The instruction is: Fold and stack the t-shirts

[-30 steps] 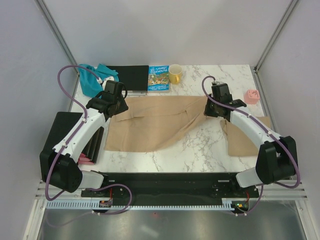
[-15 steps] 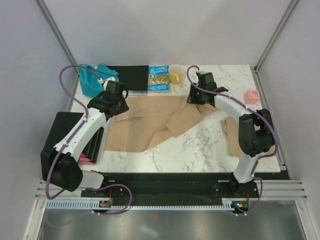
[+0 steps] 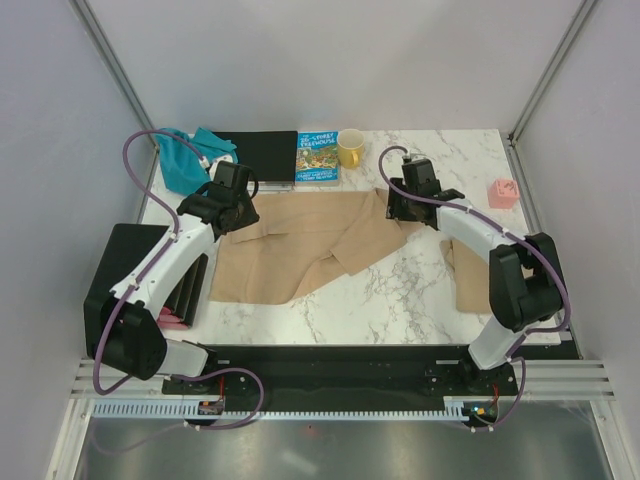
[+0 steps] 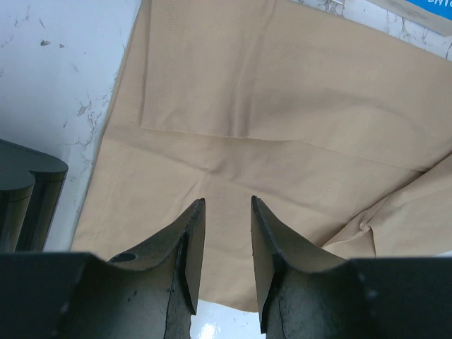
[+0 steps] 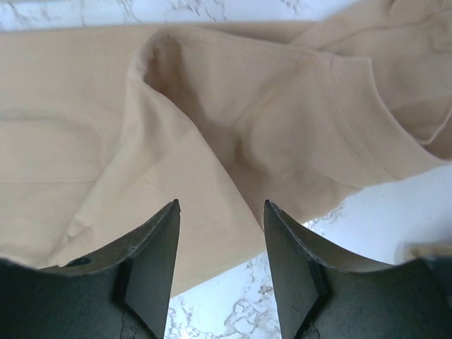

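Observation:
A tan t-shirt point(image 3: 290, 245) lies spread on the marble table, its right part folded over toward the middle. My left gripper point(image 3: 237, 213) hovers open over the shirt's upper left part, and the left wrist view shows the left gripper point(image 4: 227, 201) with nothing between its fingers, cloth point(image 4: 282, 120) below. My right gripper point(image 3: 399, 208) is open above the folded sleeve edge; in the right wrist view the right gripper point(image 5: 220, 203) is empty over the cloth point(image 5: 212, 106). A second tan t-shirt point(image 3: 472, 275) lies at the right under the right arm. A teal garment point(image 3: 183, 160) is bunched at the back left.
Along the back edge stand a flat black board point(image 3: 265, 155), a colourful book point(image 3: 317, 157) and a yellow mug point(image 3: 350, 148). A small pink object point(image 3: 503, 192) sits at the back right. A black box point(image 3: 128, 260) stands on the table's left side.
My right gripper carried the shirt's right side leftward, folding it over, then opened and let it go. The left arm has stayed put.

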`<state>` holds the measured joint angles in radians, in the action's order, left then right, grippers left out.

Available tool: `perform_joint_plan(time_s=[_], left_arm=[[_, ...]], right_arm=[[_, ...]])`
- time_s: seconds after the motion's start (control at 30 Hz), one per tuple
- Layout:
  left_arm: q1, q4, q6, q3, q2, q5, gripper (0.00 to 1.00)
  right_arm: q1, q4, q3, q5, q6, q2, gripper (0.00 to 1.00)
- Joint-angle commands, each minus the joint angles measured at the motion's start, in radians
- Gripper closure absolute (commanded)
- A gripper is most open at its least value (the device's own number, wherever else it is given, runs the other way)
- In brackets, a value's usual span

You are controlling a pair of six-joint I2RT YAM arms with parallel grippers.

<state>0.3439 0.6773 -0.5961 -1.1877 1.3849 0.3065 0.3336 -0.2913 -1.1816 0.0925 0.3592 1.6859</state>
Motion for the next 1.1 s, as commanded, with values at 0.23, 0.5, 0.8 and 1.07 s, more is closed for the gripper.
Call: perform_joint_plan(time_s=[0.23,0.5,0.8,1.07], left_arm=[[0.006,-0.03,0.032,0.002,-0.015,0.002,0.61],[0.009,-0.03,0.032,0.005,-0.02,0.013,0.61],[0.012,-0.03,0.033,0.005,-0.014,0.009,0.61],[0.012,-0.03,0.028,0.003,-0.012,0.003,0.61]], right_arm=[[-0.001,0.055,0.123,-0.002,0.014,0.038,0.41],[-0.001,0.031,0.109,-0.028,0.017,0.074,0.42],[-0.002,0.001,0.132,-0.04,0.034,0.031,0.48],[-0.002,-0.049,0.158,0.019,0.026,-0.043,0.45]])
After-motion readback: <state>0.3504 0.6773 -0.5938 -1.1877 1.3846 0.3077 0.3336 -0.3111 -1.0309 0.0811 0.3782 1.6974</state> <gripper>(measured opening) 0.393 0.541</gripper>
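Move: The near right corner of the tan t-shirt's folded-over panel lies about 8 cm below my right hand, some 4 cm back and 2 cm to the right. The loose sleeve spreads about 6 cm to the hand's right, level with it. The folded shirt stack is farther off, about 20 cm right and 10 cm back, and the pink block 22 cm right and 6 cm ahead. From my idle left hand that corner lies roughly 31 cm right, 2 cm back and 15 cm down. My right hand sinks about 7 cm and draws back some 4 cm onto the panel's near corner, tipping its fingers about 10 degrees farther down. I hover low there with the fingers staying roughly half open, then ease back another centimetre while starting to rise, fingertips still close about the corner without pinching it. ##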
